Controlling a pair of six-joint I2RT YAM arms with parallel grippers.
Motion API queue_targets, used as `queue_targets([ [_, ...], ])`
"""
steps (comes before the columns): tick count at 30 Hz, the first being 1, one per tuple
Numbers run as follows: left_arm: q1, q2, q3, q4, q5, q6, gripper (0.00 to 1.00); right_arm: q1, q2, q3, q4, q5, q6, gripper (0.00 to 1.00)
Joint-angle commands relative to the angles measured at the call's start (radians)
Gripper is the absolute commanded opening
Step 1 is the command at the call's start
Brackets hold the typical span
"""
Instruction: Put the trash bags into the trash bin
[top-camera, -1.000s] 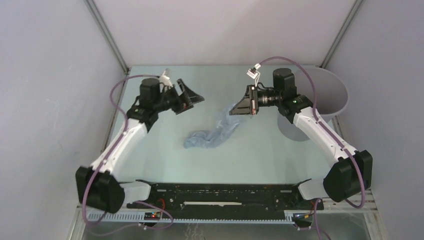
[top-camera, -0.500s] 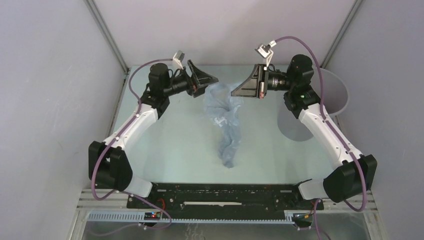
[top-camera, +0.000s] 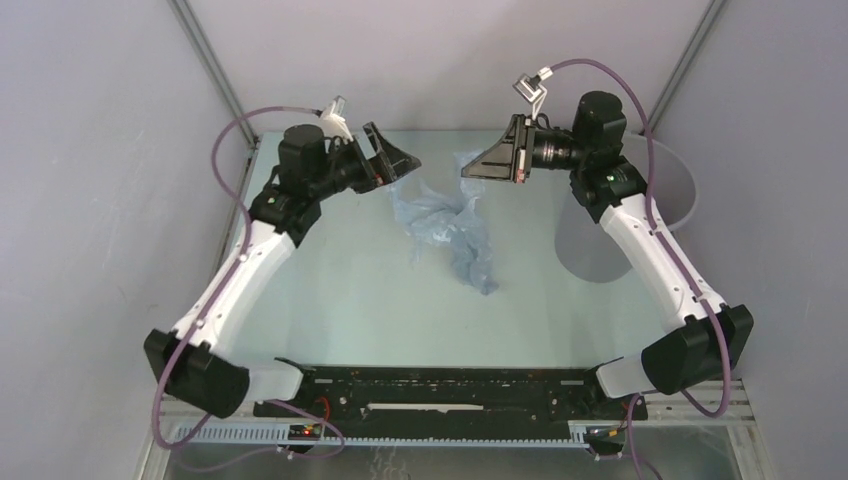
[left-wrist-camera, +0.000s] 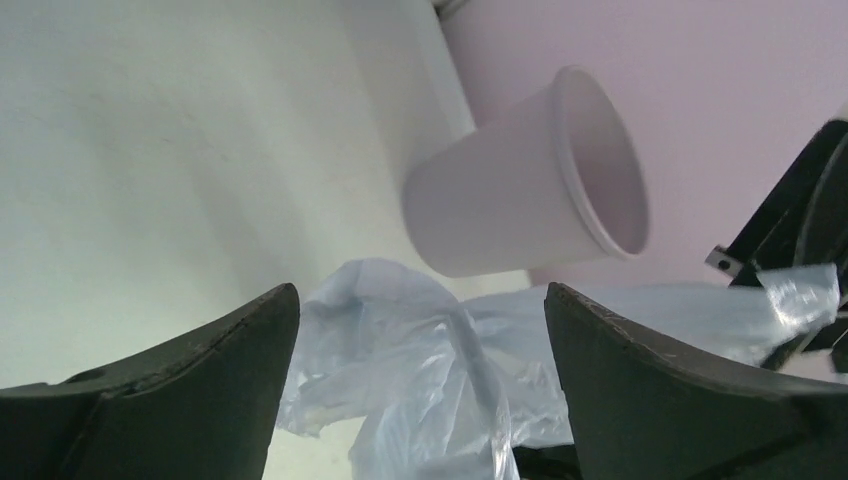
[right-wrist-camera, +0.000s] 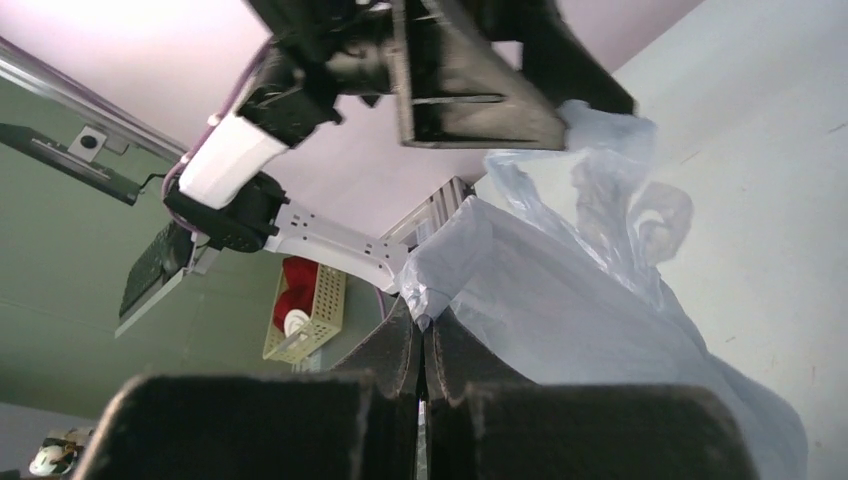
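The pale-blue crinkly trash bag hangs bunched above the middle of the table, its top corner pinched in my right gripper, which is shut on it. In the right wrist view the shut fingertips clamp a fold of the bag. My left gripper stands open just left of the bag. In its wrist view the bag shows beyond the wide-apart fingers and is not pinched. The grey trash bin stands upright at the far right, seen as past the bag.
Enclosure walls with metal corner posts close in the table on three sides. The right arm's forearm passes in front of the bin. A black rail runs along the near edge between the arm bases.
The bag, earlier stretched long toward the near side, now hangs shorter and bunched under the right gripper. The left gripper has opened wider and drawn slightly back to the left.
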Motion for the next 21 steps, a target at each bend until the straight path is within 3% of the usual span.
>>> queue_targets([
  [1, -0.049, -0.100, 0.081, -0.227, -0.212, 0.287, 0.97, 0.001, -0.003, 0.038, -0.109, 0.027, -0.080, 0.00],
  [5, -0.075, -0.079, 0.113, -0.297, -0.247, 0.297, 0.87, 0.019, -0.002, 0.038, -0.122, 0.021, -0.096, 0.00],
  [15, -0.176, 0.025, 0.300, -0.584, -0.415, 0.428, 0.86, 0.042, -0.018, 0.036, -0.203, 0.055, -0.165, 0.00],
  [18, -0.195, 0.014, 0.312, -0.626, -0.454, 0.431, 0.79, 0.042, -0.026, 0.030, -0.219, 0.073, -0.177, 0.00],
  [21, -0.196, -0.008, 0.337, -0.696, -0.563, 0.398, 0.63, 0.042, -0.032, 0.035, -0.247, 0.095, -0.196, 0.00],
])
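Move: The trash bag's loose flap hangs just under the left fingertips, about 4 cm back, 1 cm right and 5 cm below that hand. The bag's middle is some 9 cm back, 8 cm right and 11 cm below it. From the right hand, which already holds the top end, the bag's middle lies about 9 cm back, 4 cm left and 14 cm below; the trash bin stands roughly 35 cm right, level fore-and-aft, its middle some 20 cm below. Left hand draws back 4 cm, rises, then sinks around the loose flap, rolling 30 degrees and starting to close. ##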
